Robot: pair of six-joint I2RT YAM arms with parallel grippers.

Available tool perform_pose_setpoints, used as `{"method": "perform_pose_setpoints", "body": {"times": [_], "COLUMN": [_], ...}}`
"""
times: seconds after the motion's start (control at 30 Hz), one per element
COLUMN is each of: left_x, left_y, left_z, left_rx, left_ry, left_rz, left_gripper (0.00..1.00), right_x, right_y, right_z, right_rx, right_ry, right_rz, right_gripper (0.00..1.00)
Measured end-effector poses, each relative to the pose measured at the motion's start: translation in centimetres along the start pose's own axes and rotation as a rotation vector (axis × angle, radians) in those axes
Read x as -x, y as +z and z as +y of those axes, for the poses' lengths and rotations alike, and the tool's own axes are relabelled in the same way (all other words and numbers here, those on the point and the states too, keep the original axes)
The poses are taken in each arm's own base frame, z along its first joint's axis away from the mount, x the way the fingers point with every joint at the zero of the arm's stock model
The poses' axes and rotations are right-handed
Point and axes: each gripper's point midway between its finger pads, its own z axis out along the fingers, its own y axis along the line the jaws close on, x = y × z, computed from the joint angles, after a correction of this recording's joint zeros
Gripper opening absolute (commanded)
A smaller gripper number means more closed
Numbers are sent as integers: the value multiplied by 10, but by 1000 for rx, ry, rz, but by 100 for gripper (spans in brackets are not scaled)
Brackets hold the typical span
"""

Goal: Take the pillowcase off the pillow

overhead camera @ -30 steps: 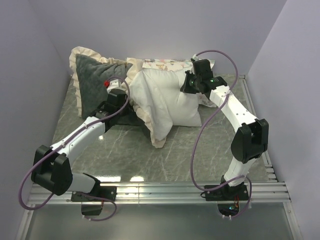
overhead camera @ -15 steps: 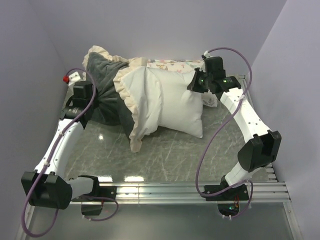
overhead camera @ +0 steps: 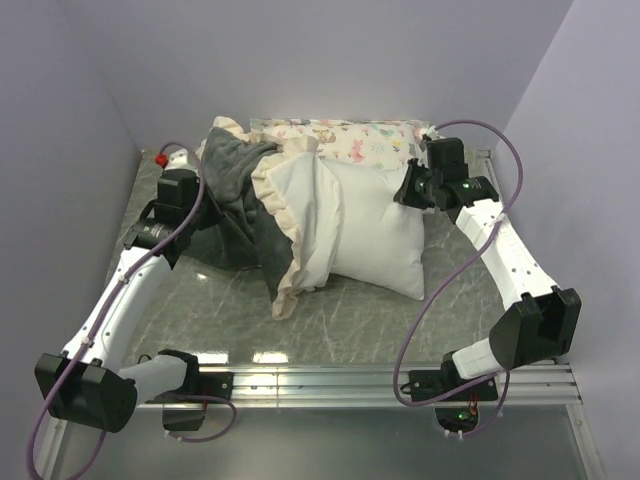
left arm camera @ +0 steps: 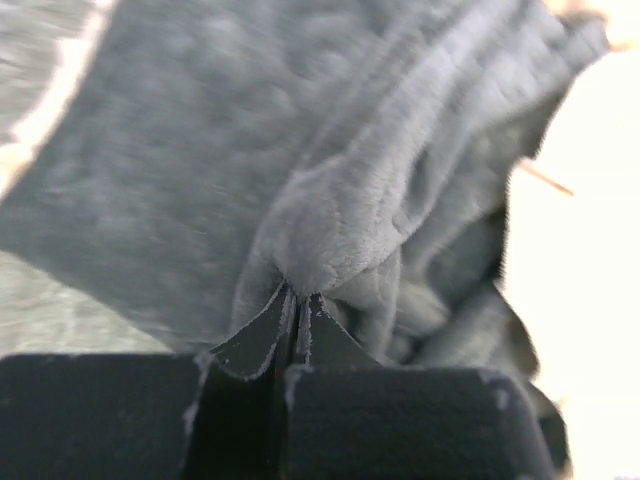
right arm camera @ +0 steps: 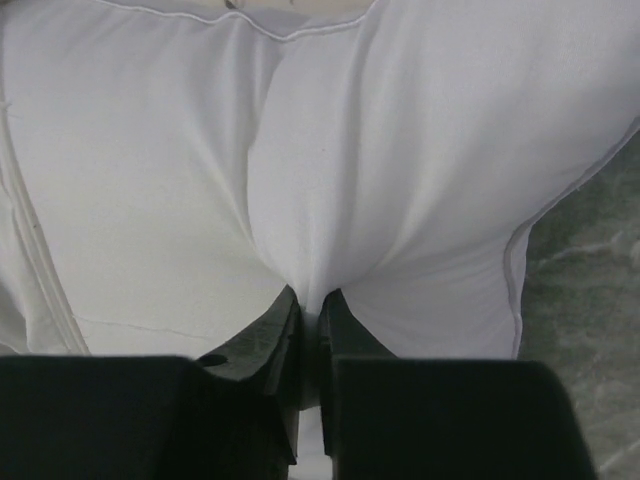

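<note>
The plain white pillow (overhead camera: pixel 375 225) lies across the middle of the table, its right part bare. The pillowcase (overhead camera: pixel 240 195), dark grey plush with a cream frill (overhead camera: pixel 290 240), is bunched over the pillow's left end. My left gripper (overhead camera: pixel 190 215) is shut on a fold of the grey plush (left arm camera: pixel 330 230) at the case's left side. My right gripper (overhead camera: pixel 408 190) is shut on a pinch of the white pillow fabric (right arm camera: pixel 310 200) at the pillow's upper right corner.
A small pastel animal-print pillow (overhead camera: pixel 350 138) lies against the back wall behind the white pillow. Purple walls close in the left, back and right. Metal rails (overhead camera: pixel 330 380) run along the near edge by the arm bases.
The right gripper has pulled the pillow to the right and slightly forward, toward the near edge. The left arm has swung left, then held the case, so more white pillow is bare and the case is bunched.
</note>
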Motion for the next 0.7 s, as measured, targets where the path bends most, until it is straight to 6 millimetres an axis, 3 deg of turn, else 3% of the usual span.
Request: {"method": "perform_pose_setpoints", "body": {"times": [0.03, 0.07, 0.13, 0.27, 0.4, 0.5, 0.6, 0.7], "left_x": [-4, -9, -21, -30, -32, -37, -38, -38], "left_y": [-1, -1, 0, 3, 6, 8, 8, 8], "left_z": [-6, -11, -17, -21, -27, -32, -34, -36], "left_rx": [-21, -39, -55, -67, -83, -93, -99, -106], "left_ry": [8, 17, 34, 42, 44, 48, 46, 46], "left_rz": [8, 19, 43, 61, 63, 75, 75, 74], "left_gripper": [1, 0, 1, 0, 1, 0, 0, 2], "right_x": [-6, -11, -18, -20, -15, -27, -47, -81], "right_y": [2, 4, 5, -12, -47, -61, -47, -10], "right_z": [-3, -6, -10, 3, 52, 78, 71, 54], "right_rx": [-9, -20, -35, -18, 82, 158, 144, 88], "right_ry": [-3, -6, -12, -56, -137, -176, -174, -166], "right_rz": [9, 15, 17, -39, -152, -195, -174, -90], "right_gripper": [26, 42, 63, 78, 84, 86, 86, 87]}}
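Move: The right fingers still pinch the white pillow near its far right side; the middle of its bare part lies roughly 5 cm left, 3 cm back and 7 cm lower. The pillowcase's frilled hem is about 23 cm to their left and 3 cm back, the patterned pillow some 12 cm ahead and 11 cm left. From the left hand, still shut on the grey pillowcase, the white pillow is about 31 cm right, roughly level front to back and 8 cm lower. The right fingers open wide and let go of the white pillow, dip slightly, then rise about 5 cm while swinging left and back, roughly 7 cm each way, with the fingertips tipping up some 15 degrees; from there they sink fast, about 8 cm, still wide open, over the pillow's bare white middle on the side towards the frilled hem. Meanwhile the left hand keeps its pinch on the grey pillowcase and eases about 5 cm right towards the white pillow and slightly down, turning a little clockwise. ##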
